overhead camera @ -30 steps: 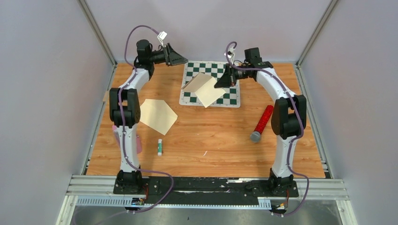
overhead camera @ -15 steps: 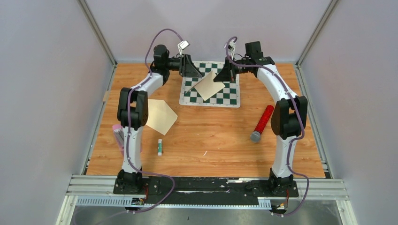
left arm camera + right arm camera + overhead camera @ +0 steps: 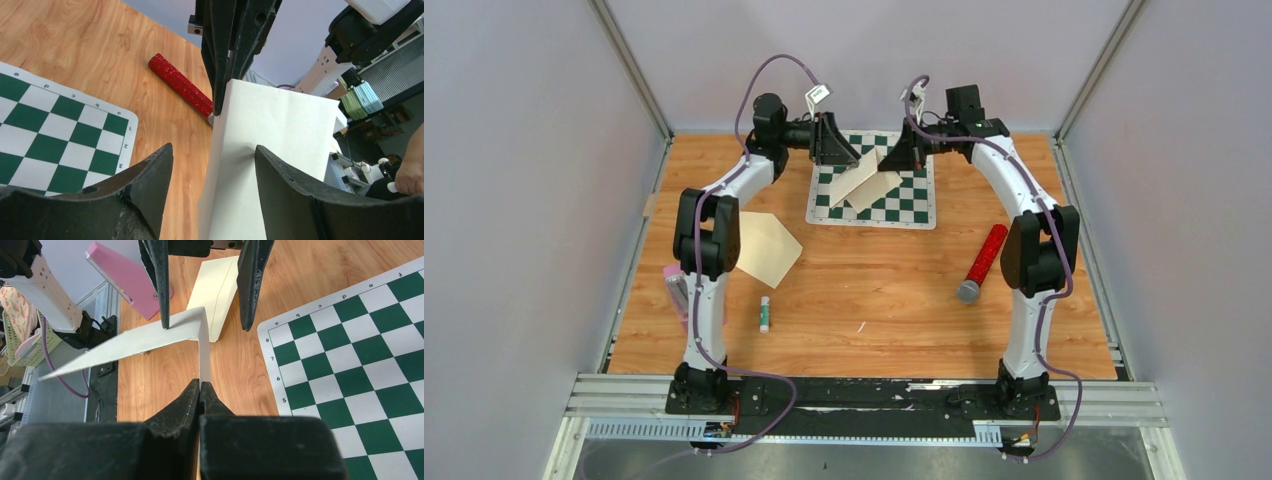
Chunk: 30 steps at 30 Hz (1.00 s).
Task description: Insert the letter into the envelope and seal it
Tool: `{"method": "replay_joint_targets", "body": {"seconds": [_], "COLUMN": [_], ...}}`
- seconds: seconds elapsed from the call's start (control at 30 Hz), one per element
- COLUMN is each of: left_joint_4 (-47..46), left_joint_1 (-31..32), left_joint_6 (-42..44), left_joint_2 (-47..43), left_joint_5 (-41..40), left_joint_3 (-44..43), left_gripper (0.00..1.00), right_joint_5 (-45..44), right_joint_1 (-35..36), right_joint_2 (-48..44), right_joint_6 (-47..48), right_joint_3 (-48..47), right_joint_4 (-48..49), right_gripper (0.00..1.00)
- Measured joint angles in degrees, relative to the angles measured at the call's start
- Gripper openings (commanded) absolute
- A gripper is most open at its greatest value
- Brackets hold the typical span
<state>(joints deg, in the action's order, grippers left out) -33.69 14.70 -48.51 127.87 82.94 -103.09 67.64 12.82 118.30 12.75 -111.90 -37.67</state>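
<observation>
The letter, an off-white sheet bent along a fold, hangs over the chessboard. My right gripper is shut on its edge, and the sheet rises away from the jaws. My left gripper is open and straddles the letter; its jaws stand either side of the folded edge, the right finger touching the paper. The cream envelope lies flat on the wood to the left, also in the right wrist view, with neither gripper on it.
A red glittery cylinder lies on the right of the table, also in the left wrist view. A glue stick lies near the front left. A pink object sits at the left edge, beside the left arm.
My left arm swung right to the chessboard and brought its open jaws around the letter. My right gripper raised the letter off the board, so it now stands more upright and narrower.
</observation>
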Motion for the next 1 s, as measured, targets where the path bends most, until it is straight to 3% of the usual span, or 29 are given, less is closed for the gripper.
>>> {"method": "replay_joint_targets", "body": {"seconds": [0.13, 0.27, 0.5, 0.67, 0.83, 1.0], "left_joint_4": [0.0, 0.1, 0.0, 0.0, 0.0, 0.0], "left_joint_1": [0.7, 1.1, 1.1, 1.1, 1.2, 1.4], "left_joint_6": [0.0, 0.0, -0.2, -0.9, -1.3, -1.6], "left_joint_2": [0.0, 0.0, 0.0, 0.0, 0.0, 0.0], "left_joint_5": [-1.0, -1.0, -0.9, -0.7, -0.4, 0.0], "left_joint_3": [0.0, 0.0, 0.0, 0.0, -0.4, -0.8], "left_gripper": [0.65, 0.52, 0.41, 0.27, 0.23, 0.11], "right_joint_5": [0.0, 0.0, -0.1, -0.2, -0.2, -0.2], "right_joint_1": [0.4, 0.6, 0.7, 0.7, 0.7, 0.7], "right_joint_2": [0.0, 0.3, 1.1, 2.0, 2.5, 2.5], "right_joint_6": [0.0, 0.0, 0.0, 0.0, 0.0, 0.0], "right_joint_3": [-0.7, -1.9, -2.2, -2.5, -2.8, -2.9], "right_joint_4": [0.0, 0.0, 0.0, 0.0, 0.0, 0.0], "right_gripper": [0.0, 0.0, 0.01, 0.03, 0.04, 0.07]}}
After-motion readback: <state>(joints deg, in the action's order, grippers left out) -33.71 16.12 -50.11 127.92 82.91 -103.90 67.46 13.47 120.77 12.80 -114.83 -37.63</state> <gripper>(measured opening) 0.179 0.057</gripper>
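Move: The folded letter stands between the open left fingers. Its middle is some 4 cm back, 2 cm right and 3 cm below that hand. The right fingers grip its far edge, with the letter's middle about 4 cm back, 4 cm left and 3 cm below them. From the left hand, the chessboard lies below, centred some 6 cm ahead and 2 cm right. The envelope lies about 12 cm back and 21 cm left of it, both roughly 25 cm down. Ease the left gripper about 1 cm to the right, farther over the folded letter, then close it from wide to nearly shut in place, so its fingertips pinch the two panels together. Keep the right fingers on the letter's edge but slacken their squeeze and let them barely part, the hand rising and sinking about 1 cm while edging slightly forward and left. ##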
